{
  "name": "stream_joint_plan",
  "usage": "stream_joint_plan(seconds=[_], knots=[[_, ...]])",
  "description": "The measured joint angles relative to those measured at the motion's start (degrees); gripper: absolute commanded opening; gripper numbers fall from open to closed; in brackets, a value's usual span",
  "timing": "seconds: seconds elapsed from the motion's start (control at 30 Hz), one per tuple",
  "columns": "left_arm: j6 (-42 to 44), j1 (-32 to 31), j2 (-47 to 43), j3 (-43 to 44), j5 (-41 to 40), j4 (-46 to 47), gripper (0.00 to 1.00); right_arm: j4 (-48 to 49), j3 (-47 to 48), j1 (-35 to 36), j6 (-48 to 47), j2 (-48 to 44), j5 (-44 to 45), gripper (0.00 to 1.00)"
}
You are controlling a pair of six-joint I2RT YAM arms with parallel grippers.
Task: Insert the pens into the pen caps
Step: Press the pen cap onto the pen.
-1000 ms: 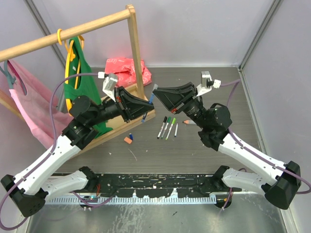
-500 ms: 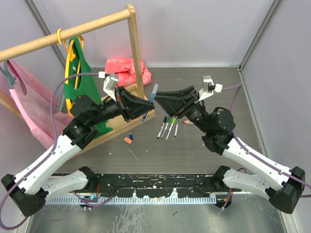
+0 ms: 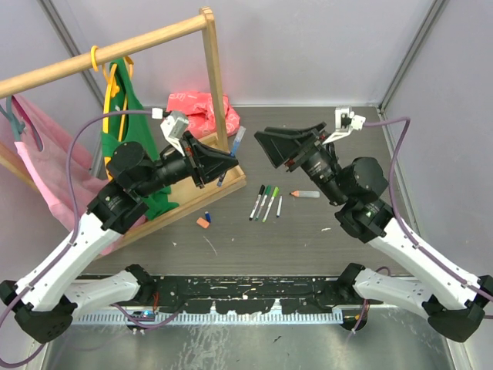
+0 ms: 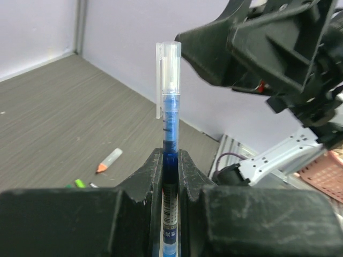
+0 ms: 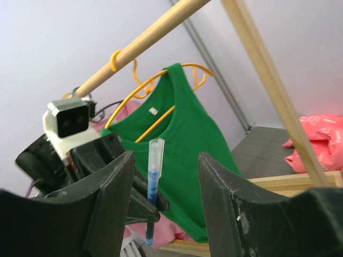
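Observation:
My left gripper (image 4: 170, 160) is shut on a blue pen (image 4: 170, 136) that stands upright between its fingers, with a clear pen cap (image 4: 170, 67) on its top end. In the top view this pen (image 3: 233, 152) hangs above the table beside the wooden rack's base. My right gripper (image 5: 166, 160) stands open with nothing between its fingers, a short way to the right of the capped pen (image 5: 154, 171) and facing it. Several more pens (image 3: 266, 203) lie side by side mid-table, and an orange-tipped one (image 3: 306, 193) lies to their right. A small orange cap (image 3: 202, 222) and a blue cap (image 3: 207, 215) lie left of them.
A wooden clothes rack (image 3: 212, 73) stands at the back left with a green shirt (image 3: 123, 116) on a yellow hanger and a pink garment (image 3: 42, 158). A red bag (image 3: 202, 108) lies behind the rack's post. Grey walls close the back and right.
My right gripper has opened, let go of the pen's capped end and drawn back to the right. My left gripper keeps the capped blue pen, shifted slightly back.

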Motion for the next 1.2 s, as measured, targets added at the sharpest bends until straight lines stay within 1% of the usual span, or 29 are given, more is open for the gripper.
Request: stream_joint_plan(seconds=[0.17,0.37,0.53,0.77,0.9,1.03,1.2], knots=[[3.7,-0.5,0.4,1.2,-3.5,-4.9,0.0,-7.6,6.9,0.0,-0.1,3.7,4.3,0.57],[5.2,-1.2,1.7,1.2,-5.3,-8.0,0.0,-13.4,11.5,0.0,0.7,8.7,5.4,0.57],[6.1,-1.5,1.9,1.2,-5.9,-8.4,0.0,-16.5,12.6,0.0,2.2,11.2,5.4,0.57],[6.2,-1.6,2.0,1.2,-6.6,-8.4,0.0,-18.4,12.7,0.0,3.9,12.5,3.8,0.55],[6.2,-1.7,2.4,1.2,-7.0,-8.4,0.0,-18.7,12.7,0.0,4.4,12.8,2.1,0.48],[6.2,-1.7,2.9,1.2,-7.1,-8.5,0.0,-18.6,12.7,0.0,5.2,13.0,1.0,0.37],[6.2,-1.9,3.0,1.2,-7.4,-8.5,0.0,-18.6,12.7,0.0,5.6,13.1,0.2,0.25]])
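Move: Just ahead of the open right fingers, the pen cap stands about 3 cm farther out, 5 cm to the left and 1 cm lower, already on the blue pen. The middle of the blue pen is roughly 1 cm out, 6 cm left and 7 cm below the right hand. From the left hand, which grips that pen, the cap is about 6 cm up, 2 cm out and 1 cm right. The marker pens lie some 45 cm below the right hand, 5 cm out and 3 cm right. Reaching in with open fingers, the right hand swings forward, then left and down, about 5 cm each way, tipping some 15 degrees downward towards the capped end. It slows there and closes its fingers to roughly half their starting gap, on either side of the cap. The left hand keeps its pinch on the blue pen while lowering about 4 cm and edging forward, rolling some 10 degrees. ##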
